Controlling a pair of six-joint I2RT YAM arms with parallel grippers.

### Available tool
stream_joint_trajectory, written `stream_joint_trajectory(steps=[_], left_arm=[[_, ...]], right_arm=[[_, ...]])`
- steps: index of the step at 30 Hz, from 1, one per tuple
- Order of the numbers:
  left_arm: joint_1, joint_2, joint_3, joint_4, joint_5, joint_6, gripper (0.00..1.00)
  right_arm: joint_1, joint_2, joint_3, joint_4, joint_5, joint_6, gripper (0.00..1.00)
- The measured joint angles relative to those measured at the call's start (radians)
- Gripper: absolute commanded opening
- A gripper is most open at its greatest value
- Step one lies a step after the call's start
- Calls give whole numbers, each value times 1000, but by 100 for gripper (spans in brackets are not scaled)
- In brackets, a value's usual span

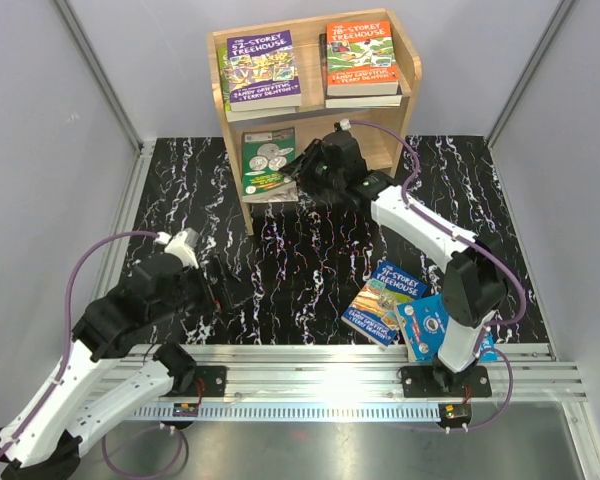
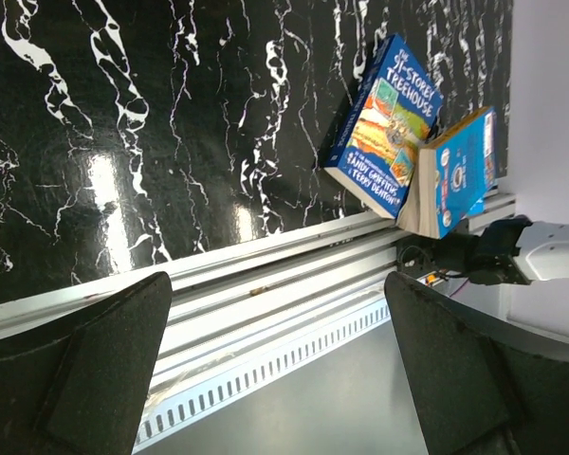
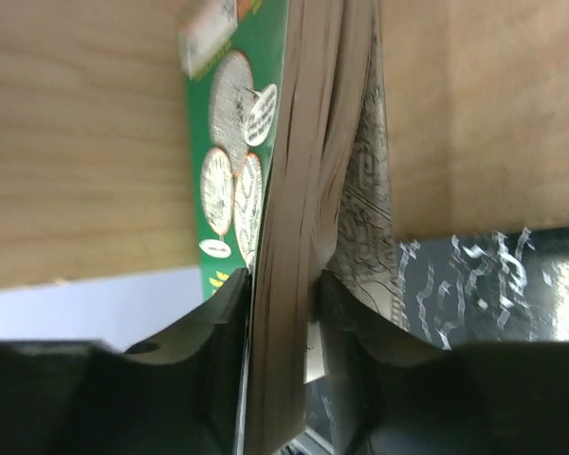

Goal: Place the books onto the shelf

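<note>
The wooden shelf (image 1: 410, 70) stands at the back. A purple Treehouse book (image 1: 262, 68) and an orange one (image 1: 360, 58) lie on stacks on its top tier. A green coin-cover book (image 1: 268, 160) lies flat at the lower tier. My right gripper (image 1: 302, 168) straddles that book (image 3: 229, 180). One finger lies against its cover and a thin gap shows at the other, so the right gripper (image 3: 283, 284) is open. My left gripper (image 1: 205, 290) hangs open and empty over the near rail (image 2: 277, 313).
A blue Treehouse book (image 1: 384, 300) (image 2: 387, 123) and a bright blue book (image 1: 435, 325) (image 2: 460, 171) lie at the table's near right, beside the right arm's base. An aluminium rail (image 1: 310, 375) runs along the front edge. Grey walls enclose the black marbled table (image 1: 310, 260).
</note>
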Motion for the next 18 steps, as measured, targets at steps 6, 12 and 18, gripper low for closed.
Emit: stream_joint_trajectory(steps=[6, 12, 18], left_arm=[[0, 58, 12, -5, 21, 47, 99], [0, 82, 13, 5, 43, 68, 99], [0, 102, 11, 54, 64, 64, 99]], right_arm=[[-1, 63, 47, 64, 47, 25, 84], [4, 53, 56, 66, 64, 8, 99], [7, -32, 26, -19, 82, -43, 100]])
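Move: The right hand already has the green book by its right edge, inside the left end of the lower shelf. The book's middle is about 5 cm left of that hand, 3 cm ahead and roughly level. Above, on the upper shelf, the purple book lies some 20 cm higher, about 4 cm left and 3 cm ahead; the orange book is about as high and as far ahead but 13 cm right. From the left hand, the green book is roughly 28 cm ahead, 8 cm right and 2 cm higher. Forward and slightly left first, about 2.5 cm into the lower shelf, the right hand spreads its fingers from partly open to fully wide and lets go of the green book's edge. It then turns back, drawing off some 2 cm back and 2 cm right while rising slightly, with the fingertips tipping up a few degrees. The open left hand drifts about 2 cm right. ##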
